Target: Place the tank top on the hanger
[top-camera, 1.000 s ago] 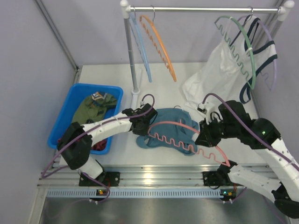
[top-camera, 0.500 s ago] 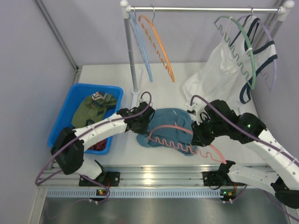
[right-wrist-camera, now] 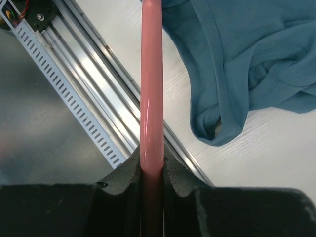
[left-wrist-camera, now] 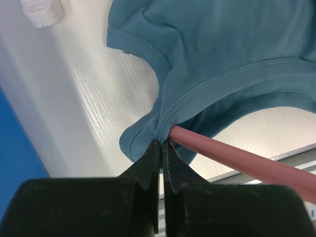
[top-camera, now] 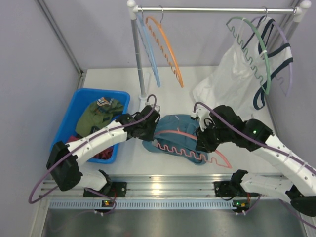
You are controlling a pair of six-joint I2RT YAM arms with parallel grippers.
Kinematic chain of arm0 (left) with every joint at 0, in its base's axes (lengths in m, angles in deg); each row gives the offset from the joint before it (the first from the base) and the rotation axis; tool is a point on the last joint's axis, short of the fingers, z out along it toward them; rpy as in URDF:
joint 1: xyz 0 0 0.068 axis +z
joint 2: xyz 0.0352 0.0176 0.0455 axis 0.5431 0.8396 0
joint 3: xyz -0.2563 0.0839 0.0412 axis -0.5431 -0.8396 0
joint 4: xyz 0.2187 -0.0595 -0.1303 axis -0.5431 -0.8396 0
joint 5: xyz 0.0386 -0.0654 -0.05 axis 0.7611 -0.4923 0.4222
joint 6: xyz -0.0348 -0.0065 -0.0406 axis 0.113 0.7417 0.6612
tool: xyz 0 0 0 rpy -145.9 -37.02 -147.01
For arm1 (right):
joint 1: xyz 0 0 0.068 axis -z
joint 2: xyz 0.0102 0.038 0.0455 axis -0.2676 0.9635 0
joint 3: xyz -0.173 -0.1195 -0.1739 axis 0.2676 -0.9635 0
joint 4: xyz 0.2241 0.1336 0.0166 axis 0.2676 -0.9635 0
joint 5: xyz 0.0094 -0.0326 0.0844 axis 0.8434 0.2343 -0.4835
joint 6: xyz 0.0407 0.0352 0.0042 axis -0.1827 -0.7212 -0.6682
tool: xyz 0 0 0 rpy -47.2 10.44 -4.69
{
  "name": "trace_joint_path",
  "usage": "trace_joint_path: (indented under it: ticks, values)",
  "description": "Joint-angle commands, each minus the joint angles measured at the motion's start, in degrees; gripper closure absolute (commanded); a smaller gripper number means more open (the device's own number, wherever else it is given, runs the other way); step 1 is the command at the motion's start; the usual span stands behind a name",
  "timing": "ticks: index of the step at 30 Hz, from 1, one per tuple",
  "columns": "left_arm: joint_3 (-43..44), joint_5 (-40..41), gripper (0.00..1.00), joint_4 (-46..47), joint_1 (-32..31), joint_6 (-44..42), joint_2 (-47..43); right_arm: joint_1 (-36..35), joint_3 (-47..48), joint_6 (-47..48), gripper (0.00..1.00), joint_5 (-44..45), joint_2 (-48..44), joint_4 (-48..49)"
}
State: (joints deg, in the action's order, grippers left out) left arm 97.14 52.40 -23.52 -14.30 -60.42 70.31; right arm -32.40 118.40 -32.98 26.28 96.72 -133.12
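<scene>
The teal tank top [top-camera: 178, 123] lies crumpled on the white table between the two arms. My left gripper [top-camera: 149, 130] is shut on its hem at the left edge, where the fabric [left-wrist-camera: 222, 49] bunches at the closed tips [left-wrist-camera: 162, 143]. The pink hanger [top-camera: 183, 134] lies across the top, and its arm [left-wrist-camera: 237, 157] runs into the fabric right beside that pinch. Further right, my right gripper [top-camera: 203, 140] is shut on the hanger's arm [right-wrist-camera: 151, 74], and its jaws [right-wrist-camera: 152, 160] clamp the bar from both sides. The hanger's hook is visible over the fabric.
A blue bin [top-camera: 94, 91] holding an olive garment [top-camera: 98, 114] stands at the left. A rack pole [top-camera: 139, 64] rises behind the top, with an orange hanger [top-camera: 168, 44] on its rail. A white navy-trimmed top [top-camera: 232, 79] hangs on a purple hanger [top-camera: 264, 54] at the right. An aluminium rail [top-camera: 163, 187] borders the near edge.
My right arm has carried the hanger left and away from the near edge, pushing its arm further into the tank top. The left gripper has kept its pinch, shifting only slightly.
</scene>
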Motion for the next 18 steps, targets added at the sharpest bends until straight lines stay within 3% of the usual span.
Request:
trace_joint_path:
  ticks: [1, 18]
  values:
    - [5.35, 0.08, 1.0, -2.54, -0.79, -2.15, -3.08, -1.03, -0.33, 2.15, 1.0, 1.47, -1.65, 7.28]
    - [18.37, 3.86, 1.0, -13.53, -4.39, -9.71, -1.86, -1.47, -3.06, 8.13, 1.0, 7.28, -6.66, 16.78]
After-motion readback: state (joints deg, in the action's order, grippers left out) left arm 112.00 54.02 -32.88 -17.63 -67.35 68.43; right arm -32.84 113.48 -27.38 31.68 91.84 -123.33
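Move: The left fingers already hold the tank top's ribbed edge; the pink hanger's left end, where it runs in under the cloth, is about 3 cm to their right and 2 cm ahead. The garment's body lies some 13 cm to the right, 5 cm ahead and 9 cm below, and the blue bin some 26 cm left and 9 cm ahead. The right hand grips the hanger; the pinched edge is about 21 cm to its left, 4 cm ahead and 9 cm lower. Keeping its pinch on the ribbed edge of the tank top, the left hand pulls it up about 8 cm beside the hanger's left end, turning a little clockwise and swinging its fingertips slightly forward. The right hand keeps its grip on the hanger and carries it forward nearly 3 cm, its fingertips swinging forward and up by roughly 15 degrees. ##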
